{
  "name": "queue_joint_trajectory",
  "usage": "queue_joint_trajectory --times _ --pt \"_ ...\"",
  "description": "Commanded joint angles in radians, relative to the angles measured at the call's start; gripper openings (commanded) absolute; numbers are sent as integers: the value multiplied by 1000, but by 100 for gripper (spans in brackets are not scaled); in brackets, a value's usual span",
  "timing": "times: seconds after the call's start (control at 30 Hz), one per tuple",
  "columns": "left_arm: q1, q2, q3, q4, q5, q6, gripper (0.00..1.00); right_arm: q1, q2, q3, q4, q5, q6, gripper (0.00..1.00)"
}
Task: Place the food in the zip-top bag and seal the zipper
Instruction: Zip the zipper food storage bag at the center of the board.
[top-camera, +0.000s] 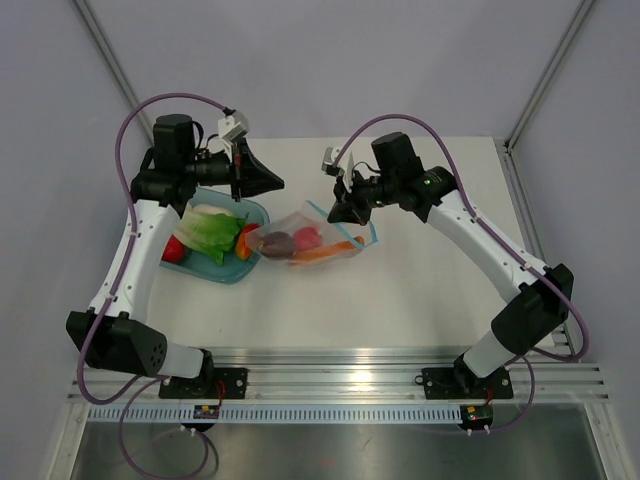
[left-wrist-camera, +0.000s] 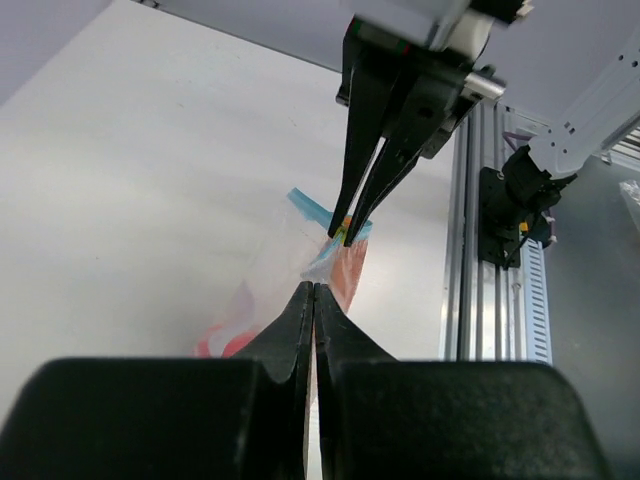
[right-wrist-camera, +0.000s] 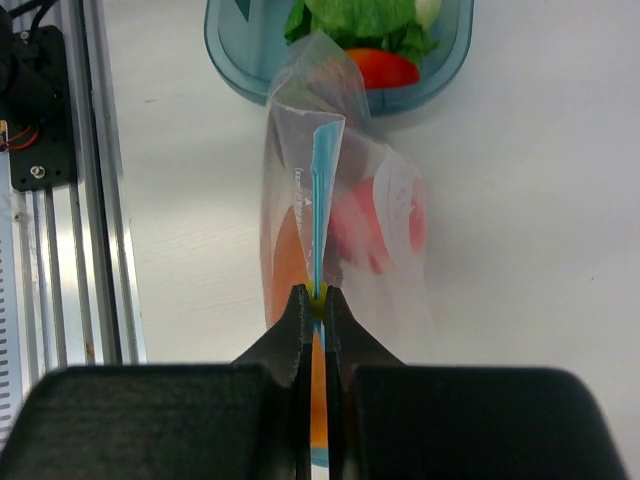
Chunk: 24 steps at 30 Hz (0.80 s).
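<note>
The zip-top bag (top-camera: 312, 238) lies mid-table, its right end lifted. Inside it is food: a dark purple piece (top-camera: 277, 242), a red one (top-camera: 307, 238) and an orange carrot (top-camera: 335, 250). My right gripper (right-wrist-camera: 315, 295) is shut on the teal zipper (right-wrist-camera: 322, 200), with a small yellow slider between its tips. The right gripper also appears in the top view (top-camera: 345, 212). My left gripper (left-wrist-camera: 313, 288) is shut with its jaws pressed together. It hovers over the bowl's far edge (top-camera: 278, 183), pointing at the bag (left-wrist-camera: 335, 270). I cannot tell whether it touches the plastic.
A teal bowl (top-camera: 228, 275) left of the bag holds green lettuce (top-camera: 215, 232) and a red piece (top-camera: 175, 250). The right wrist view shows the bowl (right-wrist-camera: 225, 55) just beyond the bag. An aluminium rail (top-camera: 340, 370) runs along the near edge.
</note>
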Motion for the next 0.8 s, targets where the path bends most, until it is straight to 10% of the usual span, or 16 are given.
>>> queue_joint_trajectory --times 0.0,0.27,0.43,0.77 --pt "14 -47 24 76 36 -19 0 -13 -58 -33 -22 49 17 0" --pt "-18 -21 33 66 33 -35 0 -15 -92 -71 20 51 55 0" --pt "-119 51 158 -154 -86 137 58 -15 -91 -40 6 33 64 0" --pt "-176 74 128 -145 -111 142 74 -15 -95 -13 -8 -1 77 0"
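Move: The bag zip's free left end, the left hand's goal, is roughly level with that hand in reach, some 4 cm to its right and 7 cm below. From the right hand, already pinching the zip at its yellow-green slider, that end is about 1 cm ahead, 4 cm left and 1 cm higher. The red food in the bag sits around 2 cm ahead of the right hand, 5 cm left and 15 cm below; the orange food is about 4 cm back and 4 cm right of the red. Rising about a centimetre first, the empty left hand then swings some 5 cm to the right and 2 cm back, dipping towards the zip's left end while its shut fingers open to about three-quarters. The right hand keeps its pinch at the slider, sinks and shifts right by 2 to 3 cm, then rises again most of the way and steadies. ##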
